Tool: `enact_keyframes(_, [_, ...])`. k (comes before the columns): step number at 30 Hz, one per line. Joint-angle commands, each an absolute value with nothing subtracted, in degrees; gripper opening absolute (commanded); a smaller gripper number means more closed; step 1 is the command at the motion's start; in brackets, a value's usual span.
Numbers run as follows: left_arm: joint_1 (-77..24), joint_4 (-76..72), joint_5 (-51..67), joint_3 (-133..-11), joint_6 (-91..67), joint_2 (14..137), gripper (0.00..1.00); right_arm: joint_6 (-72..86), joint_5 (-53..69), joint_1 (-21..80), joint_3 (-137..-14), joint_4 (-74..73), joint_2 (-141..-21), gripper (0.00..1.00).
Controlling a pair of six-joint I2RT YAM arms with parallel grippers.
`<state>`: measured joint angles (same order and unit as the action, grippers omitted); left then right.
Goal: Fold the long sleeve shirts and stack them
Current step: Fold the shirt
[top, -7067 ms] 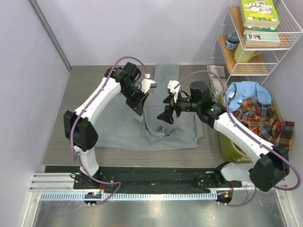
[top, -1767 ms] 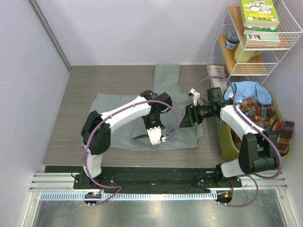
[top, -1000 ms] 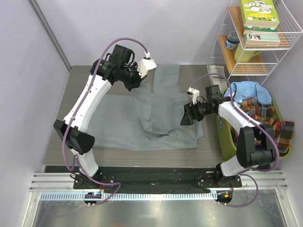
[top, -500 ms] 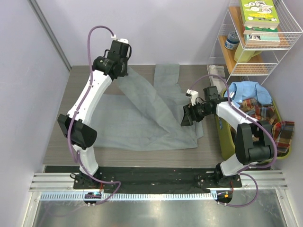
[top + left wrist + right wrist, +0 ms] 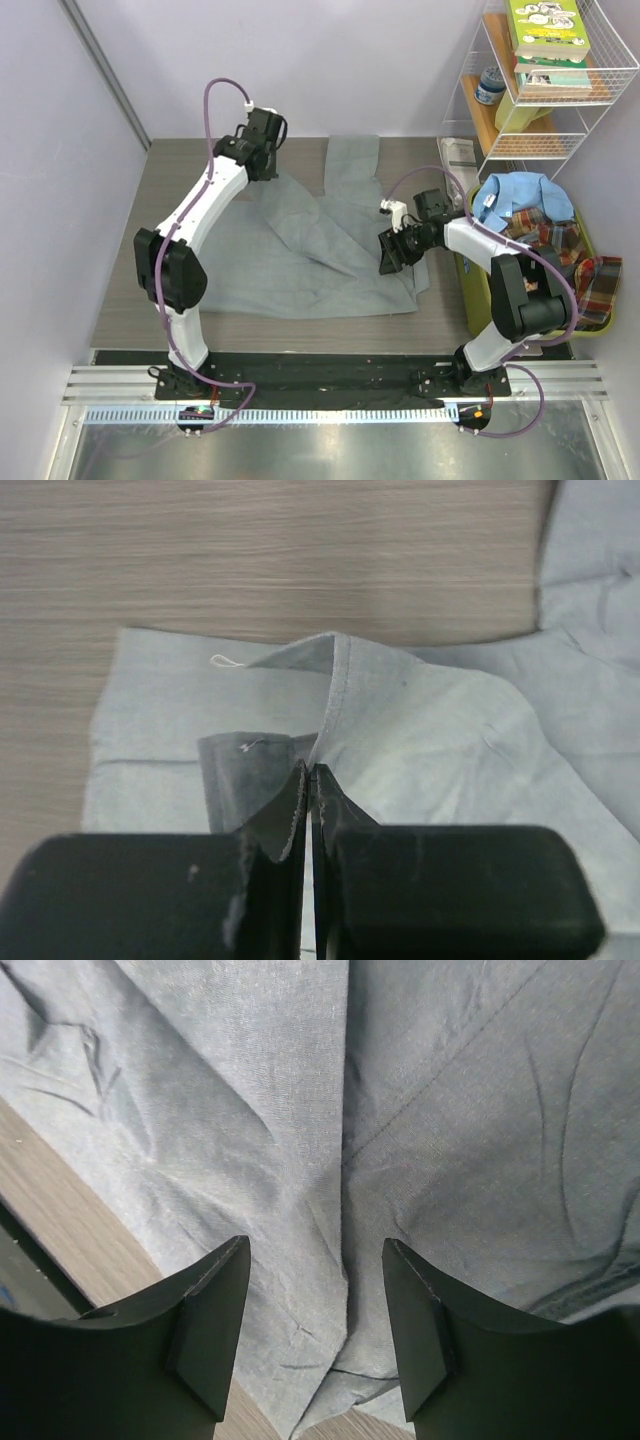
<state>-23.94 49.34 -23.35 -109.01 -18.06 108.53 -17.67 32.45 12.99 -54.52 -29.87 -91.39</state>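
Note:
The grey long sleeve shirt (image 5: 300, 255) lies spread on the wooden table, with a sleeve running to the back (image 5: 352, 165). My left gripper (image 5: 262, 152) is at the shirt's back left and is shut on its hem (image 5: 330, 680), which it holds well above the table (image 5: 250, 560). My right gripper (image 5: 392, 255) hovers low over the shirt's right side. It is open, its fingers (image 5: 215, 1310) either side of a fold in the grey cloth (image 5: 345, 1210). A light blue shirt (image 5: 520, 195) and a plaid one (image 5: 545, 255) sit in the bin on the right.
A green bin (image 5: 480, 305) stands against the table's right edge. A white wire shelf (image 5: 540, 100) with books and a jar rises at the back right. A small packet (image 5: 458, 152) lies by the shelf. Walls close off the left and back.
My left gripper has come down from its raised position with the hem, and the lifted flap has sunk towards the table. My right gripper has shifted slightly left over the shirt.

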Motion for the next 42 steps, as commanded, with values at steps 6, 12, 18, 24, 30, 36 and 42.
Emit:
enact_keyframes(6, [-23.4, 31.0, -6.7, -104.9, -8.2, 102.8, 0.0, -16.3, 27.2, 13.5, -54.2, -27.9, -94.3, 0.49])
enact_keyframes(12, [-23.4, 23.6, -2.8, -101.1, -5.4, 100.9, 0.0, -16.5, 32.6, 13.5, -54.2, -29.1, -95.3, 0.38])
enact_keyframes(18, [-23.3, 17.5, -0.8, -98.9, -3.9, 99.8, 0.0, -17.8, 33.0, 13.4, -53.8, -30.5, -94.7, 0.06])
enact_keyframes(24, [-22.9, 16.3, 1.5, -98.1, -1.9, 99.1, 0.0, -17.9, 31.1, 13.4, -51.8, -31.2, -89.7, 0.01])
enact_keyframes(30, [-20.8, 12.7, 2.7, -94.7, -1.8, 96.8, 0.0, -16.9, 25.2, 12.9, -49.6, -30.3, -85.3, 0.01])
enact_keyframes(36, [-19.2, 12.4, 10.1, -92.6, -0.3, 96.4, 0.0, -16.4, 20.5, 12.9, -51.0, -31.5, -88.1, 0.01])
enact_keyframes(42, [-17.6, 11.8, 19.5, -87.1, 6.3, 93.4, 0.0, -15.9, 15.2, 12.9, -51.1, -31.6, -87.9, 0.01])
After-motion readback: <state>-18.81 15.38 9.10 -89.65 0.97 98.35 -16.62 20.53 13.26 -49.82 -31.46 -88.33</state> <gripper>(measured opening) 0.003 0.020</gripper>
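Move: Close beneath the right hand's open fingers is the folded shirt edge, about 1 cm back, 1 cm right and 3 cm down; the shirt's near right corner is roughly 10 cm back and 5 cm right of that hand. The left hand already holds a shirt corner aloft; from it the far sleeve spreads about 12 cm ahead, 14 cm right and 20 cm below, and the folded edge some 18 cm back, 21 cm right and about 20 cm below. Sinking about 2.5 cm onto the shirt, the right hand shuts its fingers and pinches the folded edge, then draws it a little back and some 3 cm right, tilting slightly. The left hand keeps its corner pinched, swings about 7 cm right towards the far sleeve, dipping then rising and edging forward, and eases partly back left and down as its wrist turns some 30 degrees clockwise and tips up. ##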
